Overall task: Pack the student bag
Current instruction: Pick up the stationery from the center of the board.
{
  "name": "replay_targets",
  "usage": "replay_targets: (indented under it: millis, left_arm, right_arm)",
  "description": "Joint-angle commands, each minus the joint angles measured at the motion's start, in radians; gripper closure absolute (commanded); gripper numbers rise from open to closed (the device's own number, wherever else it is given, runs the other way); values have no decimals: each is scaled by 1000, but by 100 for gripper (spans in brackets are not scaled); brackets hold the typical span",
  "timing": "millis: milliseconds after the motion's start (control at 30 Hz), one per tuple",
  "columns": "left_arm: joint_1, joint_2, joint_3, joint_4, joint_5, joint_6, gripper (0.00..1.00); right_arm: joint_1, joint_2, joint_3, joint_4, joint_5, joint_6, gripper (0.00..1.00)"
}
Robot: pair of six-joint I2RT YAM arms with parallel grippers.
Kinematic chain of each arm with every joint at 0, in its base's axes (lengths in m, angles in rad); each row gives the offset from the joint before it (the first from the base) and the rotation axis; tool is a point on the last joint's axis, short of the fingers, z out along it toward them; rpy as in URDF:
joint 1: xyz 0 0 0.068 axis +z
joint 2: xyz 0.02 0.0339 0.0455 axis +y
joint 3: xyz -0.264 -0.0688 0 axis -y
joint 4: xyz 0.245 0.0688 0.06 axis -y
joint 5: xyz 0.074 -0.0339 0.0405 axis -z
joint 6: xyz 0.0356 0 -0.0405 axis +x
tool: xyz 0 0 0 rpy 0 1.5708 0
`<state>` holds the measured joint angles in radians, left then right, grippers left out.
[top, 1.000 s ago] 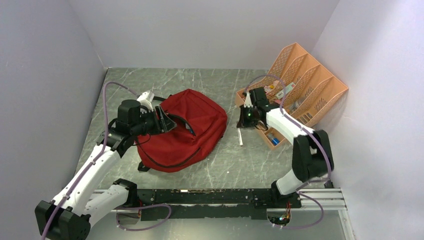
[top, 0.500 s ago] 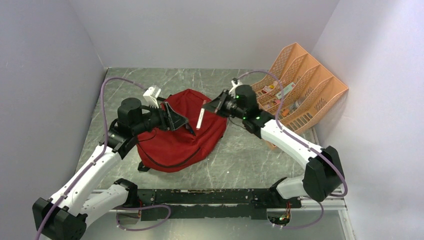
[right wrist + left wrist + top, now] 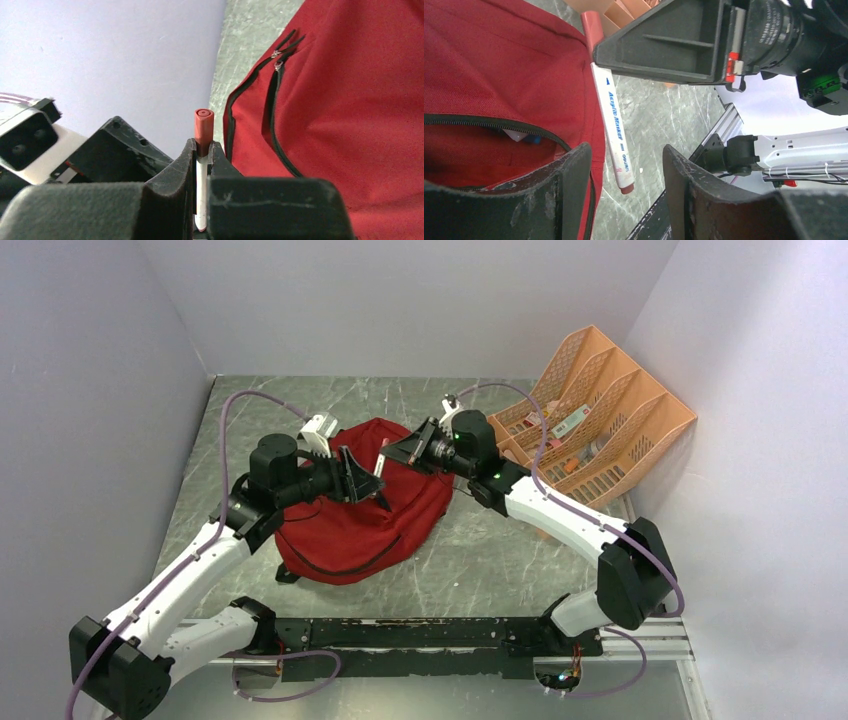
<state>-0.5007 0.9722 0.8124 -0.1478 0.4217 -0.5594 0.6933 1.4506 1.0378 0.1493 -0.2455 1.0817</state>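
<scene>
The student bag (image 3: 350, 525), dark red with black zips, lies on the table left of centre. My right gripper (image 3: 392, 456) is shut on a white marker with a red cap (image 3: 380, 464) and holds it over the bag's upper part. In the right wrist view the marker (image 3: 203, 125) is pinched between the jaws (image 3: 203, 150), beside the bag (image 3: 350, 125). My left gripper (image 3: 362, 483) stands open facing it. In the left wrist view the marker (image 3: 613, 115) hangs just beyond my open left gripper (image 3: 624, 155), untouched. The bag's zip opening (image 3: 499, 131) gapes at the left.
A peach mesh desk organiser (image 3: 640, 430) with small items in its slots stands at the back right. White walls close in the table at left, back and right. A black rail (image 3: 420, 632) runs along the near edge.
My right arm swung left from the organiser, carrying the marker over the bag. My left gripper rose and shifted right toward it.
</scene>
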Motion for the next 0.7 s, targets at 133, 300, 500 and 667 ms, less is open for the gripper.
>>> replay_targets:
  millis: [133, 300, 500, 667]
  left_arm:
    - [-9, 25, 6, 24, -19, 16, 54]
    - [-8, 17, 8, 18, -30, 12, 74]
    - [-9, 1, -8, 16, -56, -3, 95]
    - [-8, 6, -17, 19, -76, -29, 95]
  right_arm:
    - [18, 35, 81, 59, -83, -4, 100]
    - [32, 29, 83, 47, -70, -37, 100]
    - [33, -9, 54, 36, -31, -91, 66]
    - [33, -48, 34, 12, 6, -146, 55]
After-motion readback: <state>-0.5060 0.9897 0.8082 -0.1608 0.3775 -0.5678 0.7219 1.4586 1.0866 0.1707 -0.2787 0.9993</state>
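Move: Just ahead of the left gripper, the white marker is held out near its red cap by the right gripper; its middle lies about 4 cm forward, 1 cm right and level with the left hand. The right fingertips are about 7 cm ahead, 2 cm right and 2 cm above the left's. From the right hand, the marker's middle is 3 cm back, 1 cm left, 2 cm lower. The red bag lies 17 cm below the left hand, 2 cm forward, 4 cm left. Bringing the marker up and left about 2 cm each, the right hand feeds its lower part between the left's open fingers. The left hand sinks about 1 cm and closes, pinching the white barrel near its lower end; only then does the right, nearly still, open almost halfway and let go of the cap end. ##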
